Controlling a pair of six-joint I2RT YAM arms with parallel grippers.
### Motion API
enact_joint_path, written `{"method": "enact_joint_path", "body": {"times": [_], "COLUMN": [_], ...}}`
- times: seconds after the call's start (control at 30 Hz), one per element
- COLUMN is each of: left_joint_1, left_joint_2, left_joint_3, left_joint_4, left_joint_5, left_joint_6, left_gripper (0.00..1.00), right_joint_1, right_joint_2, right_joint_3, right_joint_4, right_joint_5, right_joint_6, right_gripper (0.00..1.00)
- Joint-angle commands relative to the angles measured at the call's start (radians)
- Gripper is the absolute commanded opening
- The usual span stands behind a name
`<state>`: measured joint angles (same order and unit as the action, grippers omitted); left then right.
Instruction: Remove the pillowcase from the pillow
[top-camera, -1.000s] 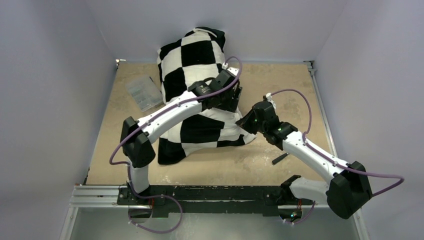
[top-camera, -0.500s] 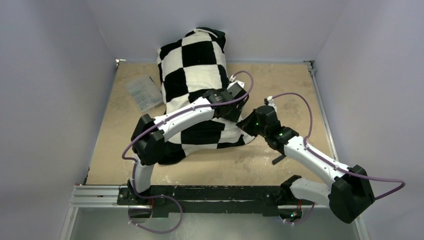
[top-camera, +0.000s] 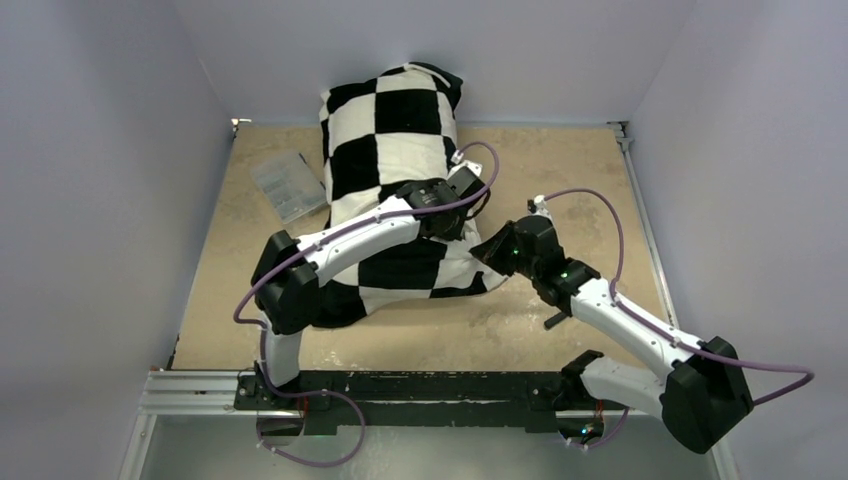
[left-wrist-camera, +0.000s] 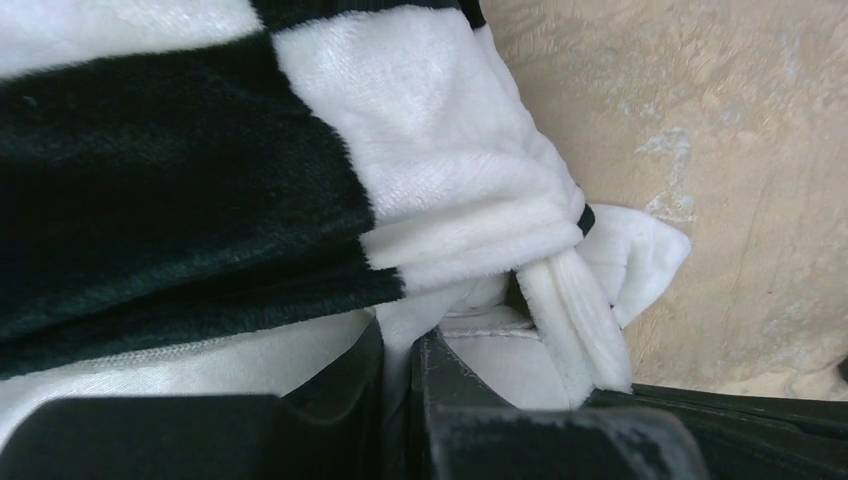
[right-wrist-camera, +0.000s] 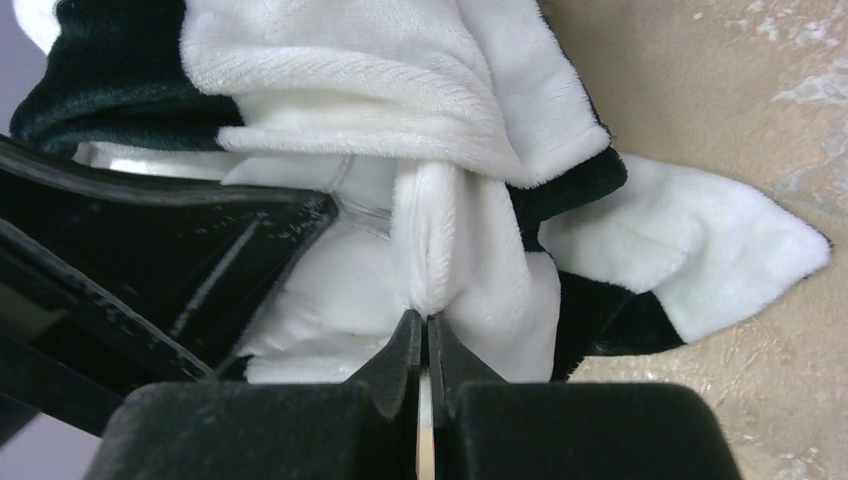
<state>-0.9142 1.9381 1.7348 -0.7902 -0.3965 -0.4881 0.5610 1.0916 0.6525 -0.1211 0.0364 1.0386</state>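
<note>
The black-and-white checkered pillowcase lies from the back wall toward the table's middle, with the pillow inside it. Smooth white pillow fabric shows at the case's open near-right end. My left gripper sits at that opening. In the left wrist view its jaws are shut on a white fold that runs up into the fluffy pillowcase. My right gripper is close beside it. The right wrist view shows it shut on a fluffy white fold of the pillowcase, with pillow behind.
A clear plastic box lies on the tan table left of the pillowcase. A small black piece lies by the right forearm. Walls close in the left, back and right sides.
My left gripper moved down at the pillowcase's opening and went from open to shut on fabric. The right gripper stayed shut there. The pillowcase shifted slightly.
</note>
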Motion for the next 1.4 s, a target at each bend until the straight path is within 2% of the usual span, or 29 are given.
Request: {"method": "enact_joint_path", "body": {"times": [0.0, 0.2, 0.4, 0.7, 0.93, 1.1, 1.23, 1.37], "left_joint_1": [0.085, 0.216, 0.259, 0.328, 0.366, 0.367, 0.367, 0.367], "left_joint_2": [-0.110, -0.192, -0.245, -0.322, -0.324, -0.269, -0.249, -0.220], "left_joint_3": [0.018, -0.033, -0.049, -0.084, -0.049, 0.026, 0.044, 0.050], "left_joint_4": [0.045, 0.222, 0.293, 0.386, 0.421, 0.463, 0.515, 0.503], "left_joint_5": [-0.033, 0.147, 0.266, 0.522, 0.538, 0.574, 0.582, 0.560], "left_joint_6": [-0.014, -0.111, -0.175, -0.274, -0.284, -0.306, -0.318, -0.232], "left_gripper": [0.00, 0.00, 0.00, 0.00, 0.00, 0.00, 0.00, 0.00], "right_joint_1": [0.001, 0.001, 0.003, 0.002, 0.013, 0.015, 0.018, 0.020], "right_joint_2": [-0.041, -0.048, -0.028, 0.046, 0.182, 0.222, 0.339, 0.287], "right_joint_3": [-0.040, -0.091, -0.151, -0.171, -0.102, -0.069, -0.038, -0.016], "right_joint_4": [0.022, 0.052, 0.102, 0.195, 0.310, 0.300, 0.267, 0.248], "right_joint_5": [-0.035, -0.063, -0.078, -0.067, -0.113, -0.046, 0.016, 0.016], "right_joint_6": [-0.025, -0.026, -0.015, -0.001, -0.106, -0.119, -0.101, -0.097], "right_gripper": [0.00, 0.00, 0.00, 0.00, 0.00, 0.00, 0.00, 0.00]}}
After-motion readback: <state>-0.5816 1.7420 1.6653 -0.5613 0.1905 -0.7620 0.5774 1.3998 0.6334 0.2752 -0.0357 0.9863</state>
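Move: The left hand already pinches a white fold of the pillow at the case's open end. The pillow's middle lies about 7 cm ahead, 12 cm left and 6 cm below it; the spot of pillowcase rim held by the right hand is roughly 3 cm back and 5 cm right, level. From the right hand the pillow's middle is some 10 cm ahead, 16 cm left and 6 cm lower, and the loose case corner 5 cm back, 4 cm right and 6 cm below. Keeping its pinch on the pillow fold, the left hand hauls it up about 10 cm and some 5 cm forward, rolling until its fingers point well to the right. The right hand keeps the pillowcase rim shut between its fingers, lingers with small bobs, then pushes left, forward and down, roughly 4 cm each, in towards the pillow. ##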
